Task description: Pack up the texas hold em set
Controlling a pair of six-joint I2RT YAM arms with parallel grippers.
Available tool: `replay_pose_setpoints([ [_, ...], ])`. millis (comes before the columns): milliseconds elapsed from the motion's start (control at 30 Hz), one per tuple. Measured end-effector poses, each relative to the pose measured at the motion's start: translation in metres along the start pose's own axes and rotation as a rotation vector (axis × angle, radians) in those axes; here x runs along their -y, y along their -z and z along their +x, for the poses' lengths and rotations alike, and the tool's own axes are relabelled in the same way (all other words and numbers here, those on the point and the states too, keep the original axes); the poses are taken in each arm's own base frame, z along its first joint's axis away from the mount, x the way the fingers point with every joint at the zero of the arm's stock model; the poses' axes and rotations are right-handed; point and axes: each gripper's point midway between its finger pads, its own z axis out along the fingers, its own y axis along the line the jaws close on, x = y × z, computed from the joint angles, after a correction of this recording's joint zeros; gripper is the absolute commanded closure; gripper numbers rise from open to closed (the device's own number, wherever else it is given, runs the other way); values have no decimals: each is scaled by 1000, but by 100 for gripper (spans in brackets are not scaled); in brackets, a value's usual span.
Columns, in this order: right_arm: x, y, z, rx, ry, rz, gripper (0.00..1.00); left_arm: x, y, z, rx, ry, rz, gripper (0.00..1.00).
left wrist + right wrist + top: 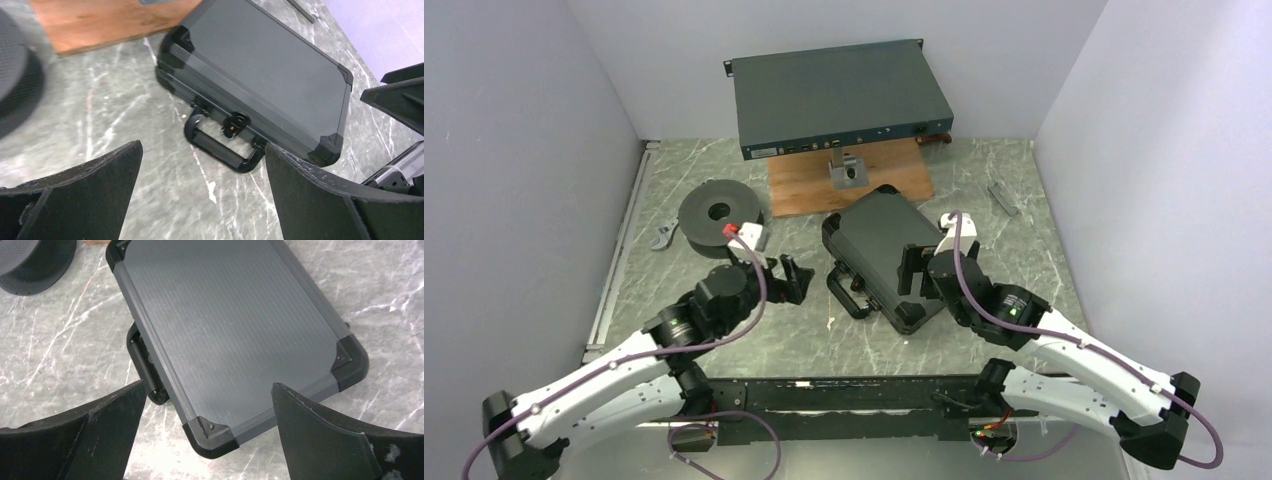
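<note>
The texas hold em set shows as a black case [879, 245] lying flat and closed on the marble table, its handle [849, 290] facing the near left. My left gripper [802, 278] hovers just left of the handle, open, with only bare table between its fingers. In the left wrist view the case [260, 75] and handle [222, 147] lie ahead of the left gripper [202, 192]. My right gripper [911, 272] stands open over the case's near corner. The right wrist view looks down past the right gripper [207, 435] onto the lid [235, 325] and the handle [142, 365].
A dark grey spool [719, 212] sits left of the case. A wooden board [809, 185] with a small metal bracket [849, 170] lies behind it, under a teal-grey metal box [839, 100]. A small metal bar [1002, 197] lies at the back right. Walls close three sides.
</note>
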Motion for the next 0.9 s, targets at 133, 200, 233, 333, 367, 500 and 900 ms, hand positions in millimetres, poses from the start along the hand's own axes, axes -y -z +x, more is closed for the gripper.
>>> replay_pose_setpoints([
  [133,4,3,-10,41,2,12,0,-13,38,-38,80,-18,-49,0],
  [200,5,6,-17,69,-13,10,0,-20,60,-59,137,-7,-65,0],
  [233,5,9,-21,88,-26,4,0,-23,72,-69,167,2,-71,0],
  [333,5,15,-34,139,-57,-18,0,-34,98,-83,215,13,-91,0],
  [367,5,18,-38,163,-70,-27,0,-39,104,-83,213,8,-106,0],
  [500,5,23,-46,211,-79,-54,0,-66,121,-70,162,-48,-210,0],
  [900,8,34,-61,278,-88,-81,0,-97,152,-64,181,-128,-279,0],
])
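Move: About 19 cm to the left hand's right, 7 cm ahead and 16 cm below lies the closed hold em case; its handle is nearer, 12 cm right and 2 cm ahead, and the black spool sits 21 cm left and 18 cm ahead, similarly low. From the right hand, the case's middle is roughly 8 cm ahead, 4 cm left, 14 cm down, with the wooden board some 27 cm ahead and 13 cm left. Backing off from the shut case, the left hand sweeps about 17 cm left and some 6 cm back, rising at first and then sinking slightly, while its wrist swings counter-clockwise. The right hand lifts about 6.5 cm off to clear the lid, its fingers tipping up some 15 degrees. Both grippers stay wide open and touch nothing. ##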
